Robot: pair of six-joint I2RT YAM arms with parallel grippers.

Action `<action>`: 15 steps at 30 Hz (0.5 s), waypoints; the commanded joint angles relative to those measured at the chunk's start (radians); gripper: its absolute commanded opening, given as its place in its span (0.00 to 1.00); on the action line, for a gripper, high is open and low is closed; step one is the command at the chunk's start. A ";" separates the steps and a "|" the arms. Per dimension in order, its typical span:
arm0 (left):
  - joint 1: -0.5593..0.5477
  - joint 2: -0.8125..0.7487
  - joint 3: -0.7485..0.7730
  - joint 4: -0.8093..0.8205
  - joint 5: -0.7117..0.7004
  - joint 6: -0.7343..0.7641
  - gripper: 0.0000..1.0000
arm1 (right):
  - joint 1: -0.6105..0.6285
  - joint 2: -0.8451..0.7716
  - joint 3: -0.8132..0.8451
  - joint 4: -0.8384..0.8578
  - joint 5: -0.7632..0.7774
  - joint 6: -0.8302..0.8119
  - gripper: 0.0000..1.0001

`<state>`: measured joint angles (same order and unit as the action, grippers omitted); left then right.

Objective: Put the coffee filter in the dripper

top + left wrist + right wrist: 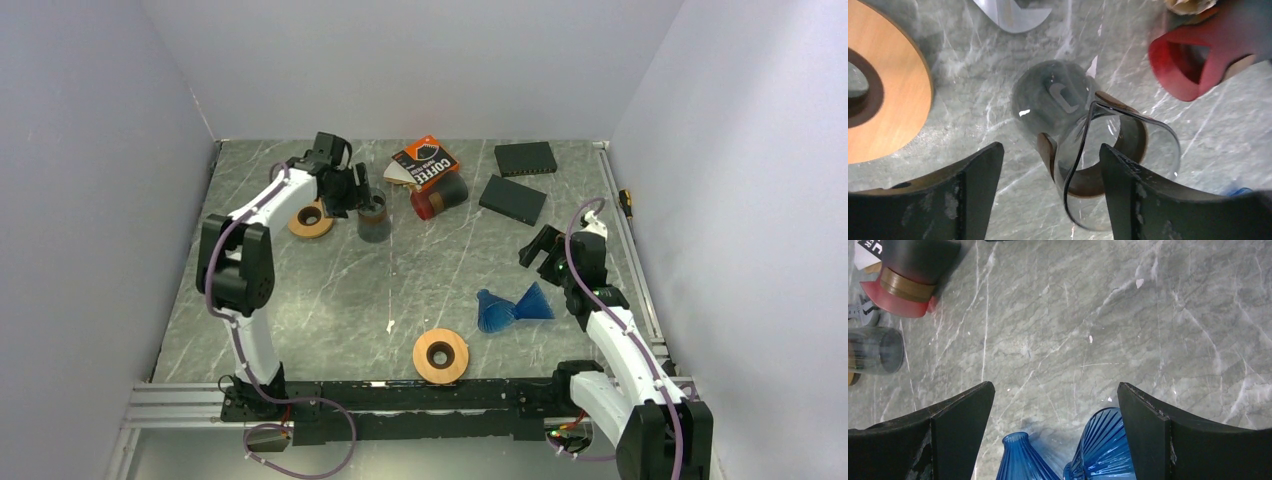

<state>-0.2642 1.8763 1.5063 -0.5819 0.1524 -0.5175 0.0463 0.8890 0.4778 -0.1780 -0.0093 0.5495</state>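
Note:
A pack of coffee filters (pixel 425 160) lies at the back of the table, with pale filters (pixel 397 172) showing at its left end. A smoky glass dripper (pixel 373 217) with a wooden collar stands just in front of it. My left gripper (pixel 362 195) hangs over the dripper's rim. In the left wrist view the glass wall (pixel 1088 150) passes between the open fingers (pixel 1050 165), and neither finger presses on it. Two blue ribbed drippers (pixel 495 310) (pixel 535 302) lie on their sides near the right arm. My right gripper (pixel 540 250) is open above them (pixel 1055 405) and holds nothing.
A red dripper (pixel 438 195) with a dark top lies on its side beside the filter pack. Wooden rings sit at the back left (pixel 311 218) and front centre (pixel 440 355). Two black boxes (pixel 525 158) (pixel 512 199) lie at the back right. Walls enclose the table.

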 commanded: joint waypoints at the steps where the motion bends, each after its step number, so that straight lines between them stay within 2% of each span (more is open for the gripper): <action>1: -0.060 0.046 0.091 -0.126 -0.091 0.054 0.72 | -0.005 -0.010 0.060 -0.015 -0.006 -0.023 1.00; 8: -0.090 0.022 0.090 -0.184 -0.139 0.051 0.58 | -0.005 -0.012 0.091 -0.041 -0.024 -0.039 1.00; 13: -0.090 -0.030 0.047 -0.177 -0.106 0.049 0.37 | -0.004 0.000 0.100 -0.036 -0.041 -0.043 1.00; 15: -0.090 -0.052 0.030 -0.177 -0.090 0.045 0.34 | -0.004 0.009 0.100 -0.031 -0.044 -0.042 1.00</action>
<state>-0.3584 1.9213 1.5581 -0.7387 0.0483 -0.4725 0.0463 0.8898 0.5346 -0.2234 -0.0349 0.5228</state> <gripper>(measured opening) 0.365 0.994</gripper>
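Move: The glass dripper with the brown collar stands upright, its middle roughly 5 cm to the left hand's right, 2 cm back and 5 cm below. The wooden disc lies some 11 cm left and 3 cm ahead of this hand; the red dripper lies about 21 cm right and 7 cm ahead; the pale filters lie 15 cm ahead and 11 cm right. From the right hand, the glass dripper is roughly 41 cm left and 12 cm ahead. With one finger inside the mouth of the glass dripper and the other outside its near-left wall, the left hand drags that wall back towards the robot while the fingers close from wide to well under half open. It goes about 3 cm back, sinking 2 cm early on and easing slightly right, and the wrist tilts some 10 degrees. ##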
